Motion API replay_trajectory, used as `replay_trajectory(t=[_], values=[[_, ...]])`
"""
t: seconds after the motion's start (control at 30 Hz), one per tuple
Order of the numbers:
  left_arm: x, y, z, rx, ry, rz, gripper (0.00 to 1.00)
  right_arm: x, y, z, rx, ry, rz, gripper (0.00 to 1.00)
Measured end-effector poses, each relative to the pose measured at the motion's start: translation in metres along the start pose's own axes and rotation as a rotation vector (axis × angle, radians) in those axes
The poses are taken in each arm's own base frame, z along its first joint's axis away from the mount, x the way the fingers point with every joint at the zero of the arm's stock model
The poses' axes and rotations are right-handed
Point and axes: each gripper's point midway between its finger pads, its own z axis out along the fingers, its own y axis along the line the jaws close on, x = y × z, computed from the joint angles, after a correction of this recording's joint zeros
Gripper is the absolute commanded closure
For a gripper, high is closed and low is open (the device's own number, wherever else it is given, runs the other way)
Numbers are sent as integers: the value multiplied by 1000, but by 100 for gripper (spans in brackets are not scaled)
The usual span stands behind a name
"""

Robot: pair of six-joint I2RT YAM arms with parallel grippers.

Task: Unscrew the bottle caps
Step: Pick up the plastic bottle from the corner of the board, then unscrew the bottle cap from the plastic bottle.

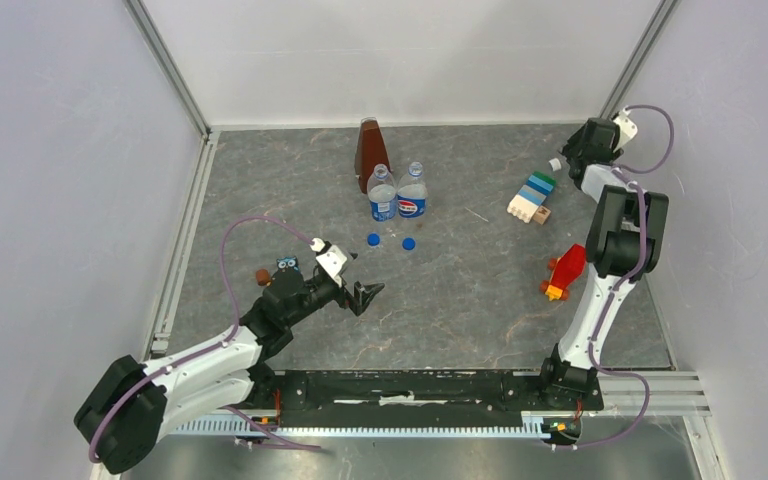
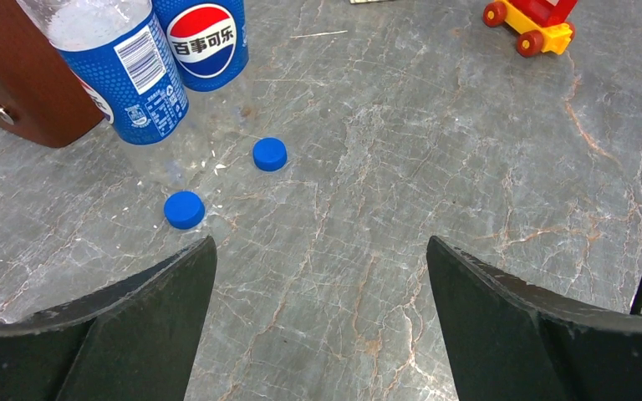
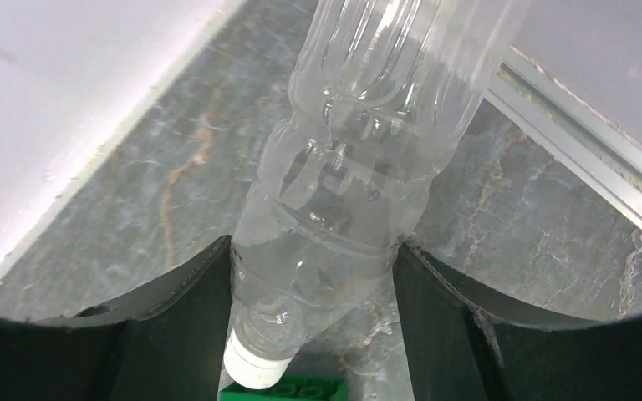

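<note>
Two blue-labelled bottles (image 1: 383, 197) (image 1: 413, 192) stand upright mid-table with open necks; in the left wrist view they are at the top left (image 2: 129, 71) (image 2: 205, 38). Two blue bottle caps (image 1: 373, 239) (image 1: 408, 243) lie loose on the table in front of them (image 2: 185, 210) (image 2: 270, 154). My left gripper (image 1: 368, 295) (image 2: 322, 251) hovers open just short of the caps, holding nothing. At the far right corner my right gripper (image 1: 578, 148) (image 3: 313, 259) is shut on the shoulder of a clear unlabelled bottle (image 3: 359, 150) that lies on its side, its white cap (image 3: 255, 363) (image 1: 555, 163) still screwed on.
A brown pyramid-shaped object (image 1: 369, 150) stands behind the labelled bottles. Stacked toy blocks (image 1: 530, 197), with a green brick (image 3: 288, 390) close to the white cap, lie near the right gripper. A red toy (image 1: 564, 270) sits further forward on the right, and small toys (image 1: 287, 265) beside the left arm. Walls enclose the table.
</note>
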Motion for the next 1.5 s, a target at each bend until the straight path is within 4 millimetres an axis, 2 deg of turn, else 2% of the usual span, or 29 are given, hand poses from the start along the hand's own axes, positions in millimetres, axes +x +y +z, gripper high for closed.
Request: replay_trajectory(t=[0.27, 0.4, 0.6, 0.73, 0.83, 1.0, 1.1, 1.23, 1.37, 1.5], values=[[-14, 0, -3, -1, -47, 8, 0, -48, 47, -43, -171, -75, -68, 57], [-22, -1, -6, -2, -74, 13, 0, -59, 67, -73, -292, -83, -91, 57], [-38, 0, -11, -10, -127, 22, 0, -53, 79, -156, -520, -90, -111, 57], [-46, 0, -15, -12, -154, 26, 0, -49, 82, -220, -691, -138, -138, 57], [-52, -1, -17, -12, -175, 30, 0, -42, 81, -272, -822, -190, -182, 57], [-60, -1, -21, -11, -203, 33, 0, -41, 86, -340, -1021, -281, -296, 58], [-62, -2, -21, -10, -208, 29, 0, -32, 89, -381, -1164, -320, -377, 58], [-62, -3, -21, -7, -210, 10, 0, -10, 92, -424, -1340, -319, -481, 60], [-61, -7, -21, 13, -206, -13, 0, 26, 94, -456, -1506, -267, -555, 60], [-62, -14, -22, 49, -209, -17, 0, 68, 87, -489, -1659, -219, -628, 60]])
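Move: The right hand already has the plastic bottle pinched near its shoulder, its body sticking out about 5 cm to the right and 2 cm ahead. The left gripper, towards which it is taken, lies some 55 cm left, 35 cm back and 6 cm higher. The block stack is about 14 cm left and 8 cm back, the red toy car 11 cm left and 28 cm back, both below. From the left hand, the bottle is roughly 36 cm ahead and 59 cm right, slightly lower. Up first, then sweeping back and left above the block stack, the right hand carries the gripped bottle out of the far corner towards the left gripper, about 30 cm each way and 20 cm higher. Its wrist swings counter-clockwise and levels until the fingers point left and forward. The empty left hand rises some 6 cm, fingers wide open and tipping up slightly. ##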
